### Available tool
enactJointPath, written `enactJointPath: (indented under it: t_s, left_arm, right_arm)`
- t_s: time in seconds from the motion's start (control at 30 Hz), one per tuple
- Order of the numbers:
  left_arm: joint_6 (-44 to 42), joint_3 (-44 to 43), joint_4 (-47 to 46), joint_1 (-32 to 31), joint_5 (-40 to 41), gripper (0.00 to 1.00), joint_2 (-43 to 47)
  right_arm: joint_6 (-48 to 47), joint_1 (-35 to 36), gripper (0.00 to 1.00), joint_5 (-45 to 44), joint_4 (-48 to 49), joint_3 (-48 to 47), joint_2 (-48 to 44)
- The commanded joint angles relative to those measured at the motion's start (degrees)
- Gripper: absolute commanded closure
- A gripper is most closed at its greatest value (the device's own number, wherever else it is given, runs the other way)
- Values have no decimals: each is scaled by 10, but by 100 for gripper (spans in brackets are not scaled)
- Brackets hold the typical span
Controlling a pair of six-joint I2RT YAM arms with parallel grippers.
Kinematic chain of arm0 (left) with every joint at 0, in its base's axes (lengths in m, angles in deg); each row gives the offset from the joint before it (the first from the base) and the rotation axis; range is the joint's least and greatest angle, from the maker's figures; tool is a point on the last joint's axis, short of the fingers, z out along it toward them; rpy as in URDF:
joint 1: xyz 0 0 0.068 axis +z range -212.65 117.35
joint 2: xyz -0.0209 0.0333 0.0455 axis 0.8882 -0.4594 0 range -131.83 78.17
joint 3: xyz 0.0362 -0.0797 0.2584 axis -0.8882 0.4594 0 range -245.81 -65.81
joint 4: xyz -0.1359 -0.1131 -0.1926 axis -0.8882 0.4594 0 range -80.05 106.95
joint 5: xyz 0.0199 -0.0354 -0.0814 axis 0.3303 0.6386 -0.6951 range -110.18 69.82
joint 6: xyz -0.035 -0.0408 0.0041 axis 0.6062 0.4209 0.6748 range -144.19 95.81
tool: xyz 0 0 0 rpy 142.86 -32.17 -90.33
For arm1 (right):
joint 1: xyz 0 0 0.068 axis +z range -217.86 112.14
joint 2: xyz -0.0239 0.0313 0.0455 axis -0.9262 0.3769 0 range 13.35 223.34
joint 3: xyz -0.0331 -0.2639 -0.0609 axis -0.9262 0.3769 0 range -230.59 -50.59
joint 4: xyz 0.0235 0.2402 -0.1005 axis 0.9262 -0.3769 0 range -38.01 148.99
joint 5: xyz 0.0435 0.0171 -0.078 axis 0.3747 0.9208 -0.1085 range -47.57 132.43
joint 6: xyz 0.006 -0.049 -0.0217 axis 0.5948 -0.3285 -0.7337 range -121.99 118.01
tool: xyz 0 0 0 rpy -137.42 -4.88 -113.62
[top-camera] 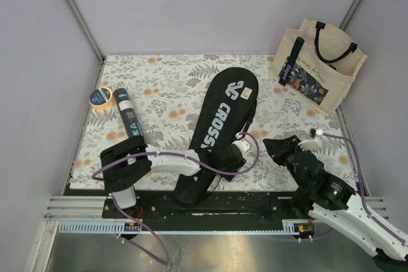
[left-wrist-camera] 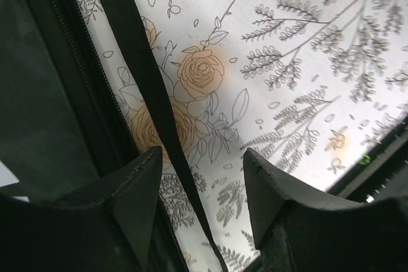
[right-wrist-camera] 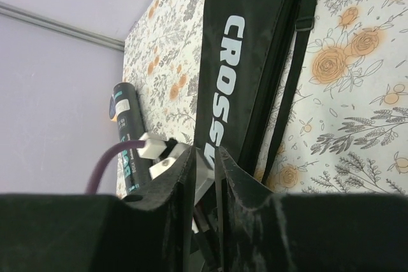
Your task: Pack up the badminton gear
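The long black racket bag (top-camera: pixel 224 109) marked "CROSSWAY" lies diagonally across the floral table. My left gripper (top-camera: pixel 226 160) is low at its near right edge. In the left wrist view that gripper (left-wrist-camera: pixel 203 176) is open, and the bag's thin black strap (left-wrist-camera: pixel 143 74) runs loosely between its fingers, with the bag body (left-wrist-camera: pixel 44 93) to the left. My right gripper (top-camera: pixel 269 146) hovers right of the bag and points left. Its jaws (right-wrist-camera: pixel 205 157) stand a narrow gap apart with nothing between them. The black tube (top-camera: pixel 129 119) with teal lettering lies at the left and is visible as the tube (right-wrist-camera: pixel 127 125) in the right wrist view.
A yellow-rimmed tape roll (top-camera: pixel 101 97) sits at the far end of the tube. A cream tote bag (top-camera: pixel 322 65) with dark handles stands at the back right. The table's metal rail (top-camera: pixel 210 205) runs along the near edge. Grey walls close in the left, back and right.
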Motion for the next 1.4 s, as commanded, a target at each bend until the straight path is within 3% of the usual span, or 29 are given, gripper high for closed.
enactJointPath:
  t_s: [0.0,0.1,0.17,0.37,0.63,0.8,0.9,0.97,1.27,1.37]
  left_arm:
    - [-3,-42,2,-1,42,44,-31]
    - [9,-42,15,-2,48,49,-37]
    - [14,-35,9,-2,45,58,-34]
    - [19,-47,34,-1,26,100,-23]
    - [39,-48,57,0,7,100,155]
    - [53,-50,68,15,-24,100,236]
    - [73,-41,60,33,-51,100,280]
    - [82,-36,54,47,-66,100,305]
    - [110,-11,60,122,-103,100,389]
    - [131,4,46,150,-144,100,414]
  right_arm:
    - [-12,2,73,-47,-18,1,-31]
    - [-19,2,73,-51,-23,4,-43]
    - [-21,2,73,-42,-22,11,-43]
    - [-36,2,72,-18,6,26,-11]
    - [-161,2,66,-41,54,2,50]
    - [-281,1,59,-54,223,64,85]
    - [-335,-11,54,-60,239,49,135]
    - [-357,-44,50,-10,247,31,170]
    - [-421,-306,48,371,242,-61,306]
    - [-437,-364,48,457,306,-62,343]
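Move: Between the left hand's open fingers, about 1 cm ahead of and 1 cm below its hand point, runs a stretch of the racket bag's thin black strap. From that hand the middle of the bag lies roughly 16 cm ahead and 5 cm to the left, about level in height; the table's front edge is some 7 cm back and 3 cm below. For the right hand, that strap stretch is about 19 cm left, 4 cm back and 18 cm below. Easing about 1 cm forward and down, the left hand shuts its fingers on the strap beside the bag, then pulls straight up quickly, some 20 cm in all, drifting left and slightly forward near the top while rolling about 30 degrees, left side down. The right hand first sinks about 3 cm, rolling likewise, then goes roughly 10 cm forward past the strap stretch, opening wider, empty. ##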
